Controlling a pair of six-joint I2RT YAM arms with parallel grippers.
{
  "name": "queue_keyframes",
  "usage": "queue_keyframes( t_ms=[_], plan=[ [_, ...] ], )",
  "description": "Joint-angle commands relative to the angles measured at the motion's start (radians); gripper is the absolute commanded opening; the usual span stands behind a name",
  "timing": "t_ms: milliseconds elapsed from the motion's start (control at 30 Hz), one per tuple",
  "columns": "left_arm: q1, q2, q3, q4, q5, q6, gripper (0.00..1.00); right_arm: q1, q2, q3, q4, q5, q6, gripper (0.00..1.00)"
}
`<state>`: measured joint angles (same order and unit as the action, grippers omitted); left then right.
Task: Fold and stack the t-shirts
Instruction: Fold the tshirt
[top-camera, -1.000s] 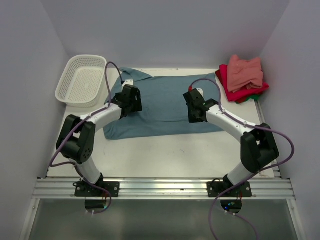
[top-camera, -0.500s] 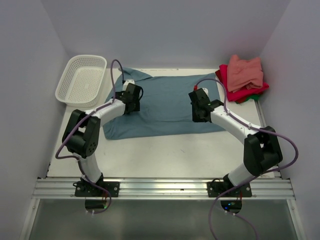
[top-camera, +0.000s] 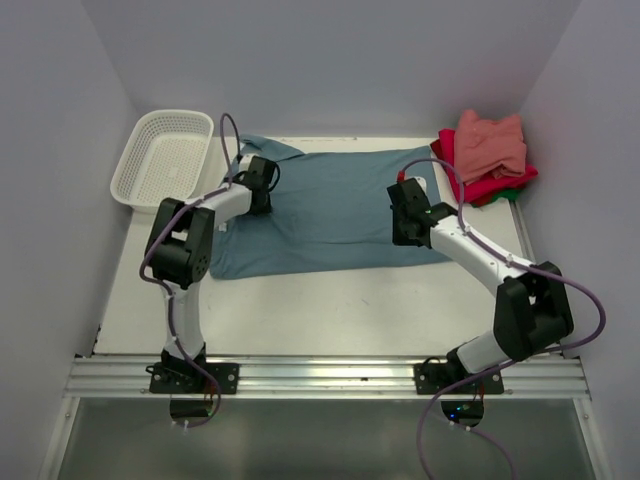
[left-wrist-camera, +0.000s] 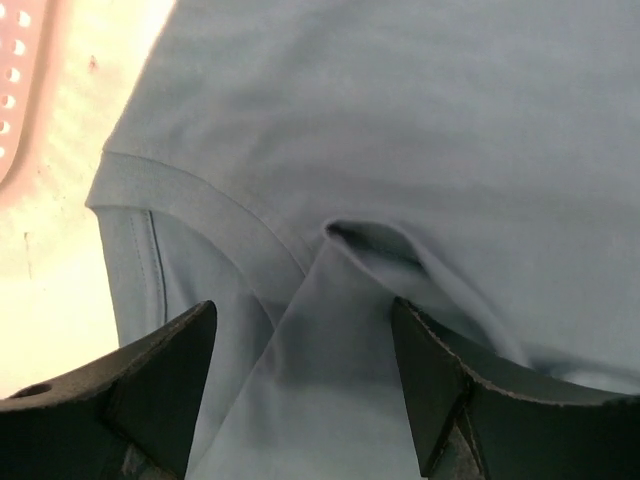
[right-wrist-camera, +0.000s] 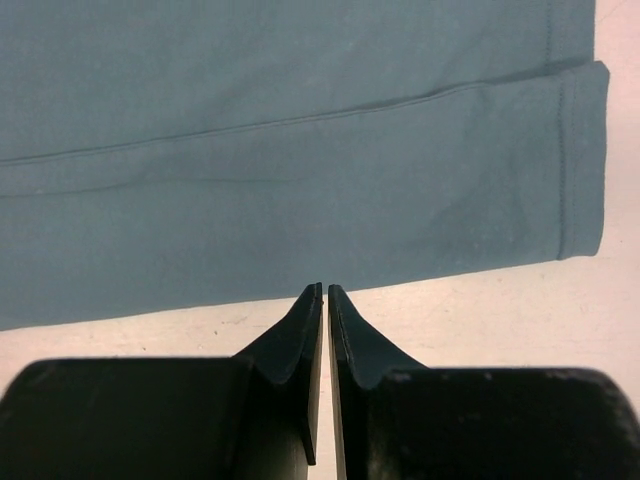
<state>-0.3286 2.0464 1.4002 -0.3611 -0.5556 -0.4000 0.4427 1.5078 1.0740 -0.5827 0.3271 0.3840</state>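
Note:
A large teal-blue t-shirt (top-camera: 330, 210) lies spread flat across the middle of the table. My left gripper (top-camera: 260, 180) hovers over its left sleeve area, jaws open. In the left wrist view the gripper (left-wrist-camera: 300, 310) straddles a fold of teal cloth (left-wrist-camera: 400, 120) beside the sleeve hem (left-wrist-camera: 200, 200), gripping nothing. My right gripper (top-camera: 408, 212) is over the shirt's right side. In the right wrist view it (right-wrist-camera: 325, 288) is shut with nothing between its fingers, above the shirt's edge (right-wrist-camera: 300, 150). Folded salmon-pink (top-camera: 490, 143), red (top-camera: 480, 187) and green (top-camera: 510, 192) t-shirts are stacked at the back right.
A white mesh basket (top-camera: 163, 160) stands at the back left, close to the left arm. Bare white table (top-camera: 330, 300) runs between the shirt and the arm bases. Walls close in on both sides and the back.
The left gripper has moved back and left toward the sleeve, still open. The right gripper has shifted right over the shirt and its jaws have closed.

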Motion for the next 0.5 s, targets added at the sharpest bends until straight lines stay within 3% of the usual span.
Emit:
queue_keyframes(
  t_ms=[0, 167, 300, 367, 467],
  plan=[
    [0.056, 0.017, 0.036, 0.010, 0.009, -0.008, 0.74, -0.009, -0.040, -0.016, 0.014, 0.024, -0.013, 0.09],
    [0.074, -0.041, 0.005, 0.056, 0.000, -0.022, 0.72, -0.012, -0.041, -0.023, 0.015, 0.023, -0.008, 0.09],
    [0.054, -0.226, -0.092, 0.174, 0.121, 0.001, 0.70, -0.012, -0.037, -0.028, 0.023, 0.023, -0.007, 0.09],
    [-0.002, -0.271, -0.118, 0.206, 0.193, 0.036, 0.70, -0.010, -0.031, -0.025, 0.024, 0.020, -0.005, 0.09],
    [-0.096, -0.263, -0.055, 0.125, 0.321, 0.070, 0.70, -0.012, -0.024, -0.019, 0.024, 0.015, -0.004, 0.08]
  ],
)
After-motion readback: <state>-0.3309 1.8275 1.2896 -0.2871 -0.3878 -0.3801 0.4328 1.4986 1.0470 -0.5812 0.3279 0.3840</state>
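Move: The raised wrinkle in the blue t-shirt beside its collar lies right by the open left fingertips, its middle about 2 cm ahead and 3 cm right, near their height. The collar tag sits roughly 6 cm to this hand's left and 6 cm back; the white basket's middle is some 21 cm left, 9 cm ahead and 3 cm higher. From the idle right hand the wrinkle is about 38 cm left, 15 cm ahead and 9 cm down. Sweep the left gripper about 3 cm left with its open fingertips low on the t-shirt, drawing the cloth towards the collar side, away from the wrinkle. Then lift off quickly by some 6 cm while swinging back right past where you began, with only slight closing of the fingers and the hand turning a little clockwise. ##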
